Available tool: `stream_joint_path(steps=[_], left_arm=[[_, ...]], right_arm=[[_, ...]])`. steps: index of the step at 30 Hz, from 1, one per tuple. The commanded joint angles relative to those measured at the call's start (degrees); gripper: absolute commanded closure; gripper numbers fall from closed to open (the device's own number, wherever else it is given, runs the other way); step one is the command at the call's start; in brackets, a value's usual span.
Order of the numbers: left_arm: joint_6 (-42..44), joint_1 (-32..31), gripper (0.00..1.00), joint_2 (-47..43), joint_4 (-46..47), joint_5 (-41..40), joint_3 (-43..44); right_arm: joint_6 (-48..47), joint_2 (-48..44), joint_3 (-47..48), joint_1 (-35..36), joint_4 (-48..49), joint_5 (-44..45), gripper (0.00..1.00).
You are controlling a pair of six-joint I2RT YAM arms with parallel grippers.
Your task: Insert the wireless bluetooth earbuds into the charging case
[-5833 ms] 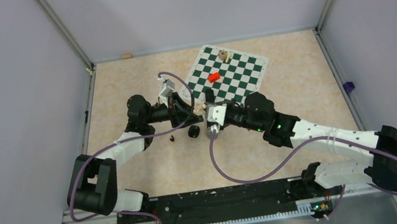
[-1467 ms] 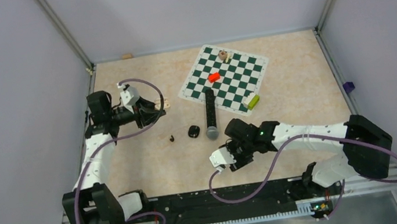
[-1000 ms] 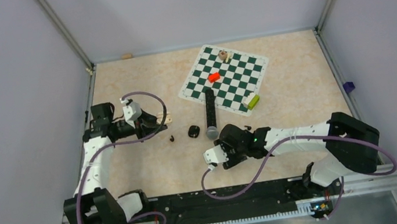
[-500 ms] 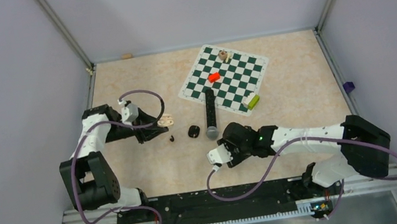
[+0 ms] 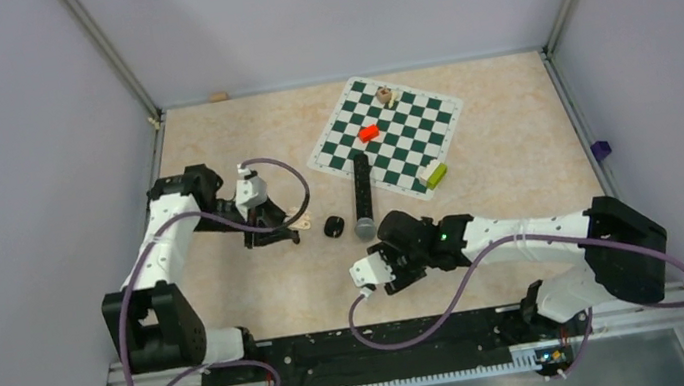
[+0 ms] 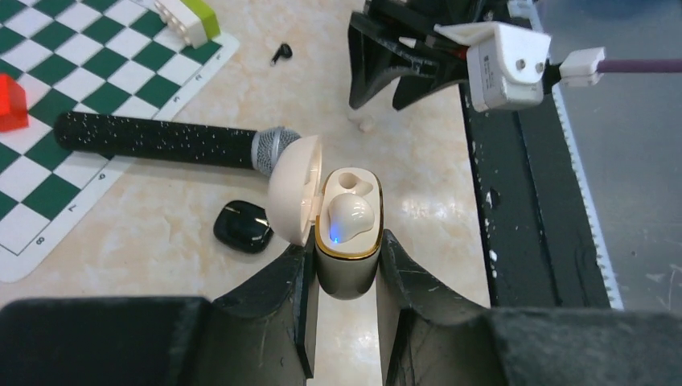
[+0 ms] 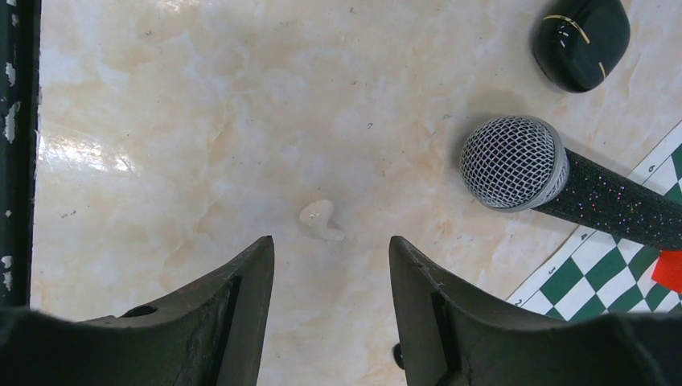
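My left gripper [image 6: 346,265] is shut on the off-white charging case [image 6: 347,256], whose lid stands open. One off-white earbud [image 6: 348,217] sits in it under a blue light, and the other socket is empty. In the top view this gripper [image 5: 294,222] is just left of the closed black case [image 5: 334,225]. My right gripper [image 7: 330,265] is open and low over the table, with a loose off-white earbud [image 7: 320,220] just ahead of its jaws. That bud also shows in the left wrist view [image 6: 363,122]. One black earbud [image 6: 281,53] lies beyond the microphone.
The black microphone [image 5: 361,195] lies between the arms, its head near the black case [image 7: 581,40]. The chessboard mat [image 5: 412,143] behind carries a red piece [image 5: 369,133] and a yellow-green block [image 5: 435,175]. The black rail [image 6: 515,241] runs along the near edge.
My left arm has moved a little left with the open case, staying near the black case. My right gripper has come down low over the loose off-white bud, turning on the way.
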Motion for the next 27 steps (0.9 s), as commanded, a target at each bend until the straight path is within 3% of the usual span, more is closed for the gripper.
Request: stream_joint_path(steps=[1,6,9,16,27], left_arm=[[-28.4,-4.6,1.00,-8.5,23.9,-13.1,-1.8],[-53.6,-6.3,1.00,-21.5,62.3,-23.6,-14.4],[-61.4,-6.3,1.00,-26.6,74.1,-25.9,-20.2],[-66.9,-6.3,1.00,-28.4,75.3,-19.5,-22.2],[-68.6,-6.3,1.00,-28.5,77.3,-19.0,-23.9]], right_arm=[[-0.3,-2.0,2.3,0.6,-0.8,1.9,0.46],[0.4,-2.7,1.1,0.7,2.0,5.5,0.45],[0.3,-1.7,-0.1,0.7,4.4,8.8,0.44],[-2.1,-0.1,-2.0,-2.1,6.3,8.2,0.43],[-3.0,5.1,-4.6,-2.7,8.8,7.0,0.42]])
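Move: The loose white earbud lies on the table almost straight below the right hand, about 4 cm down. From that hand, the microphone head is some 9 cm ahead and 4 cm to the left, the black case about 10 cm ahead and 10 cm left, and a black earbud roughly 9 cm ahead and 8 cm right. From the left hand, which holds the open white case, the white earbud lies some 17 cm right, 3 cm back and 18 cm below. Over the white earbud the right hand, fingers still about half open, eases forward some 3 cm with a slight rise, then sinks close to the table while drifting right, ending beside the earbud without closing. Meanwhile the left hand keeps its grip on the open white case and carries it about 5 cm forward, dipping before it rises, and turns counter-clockwise. ##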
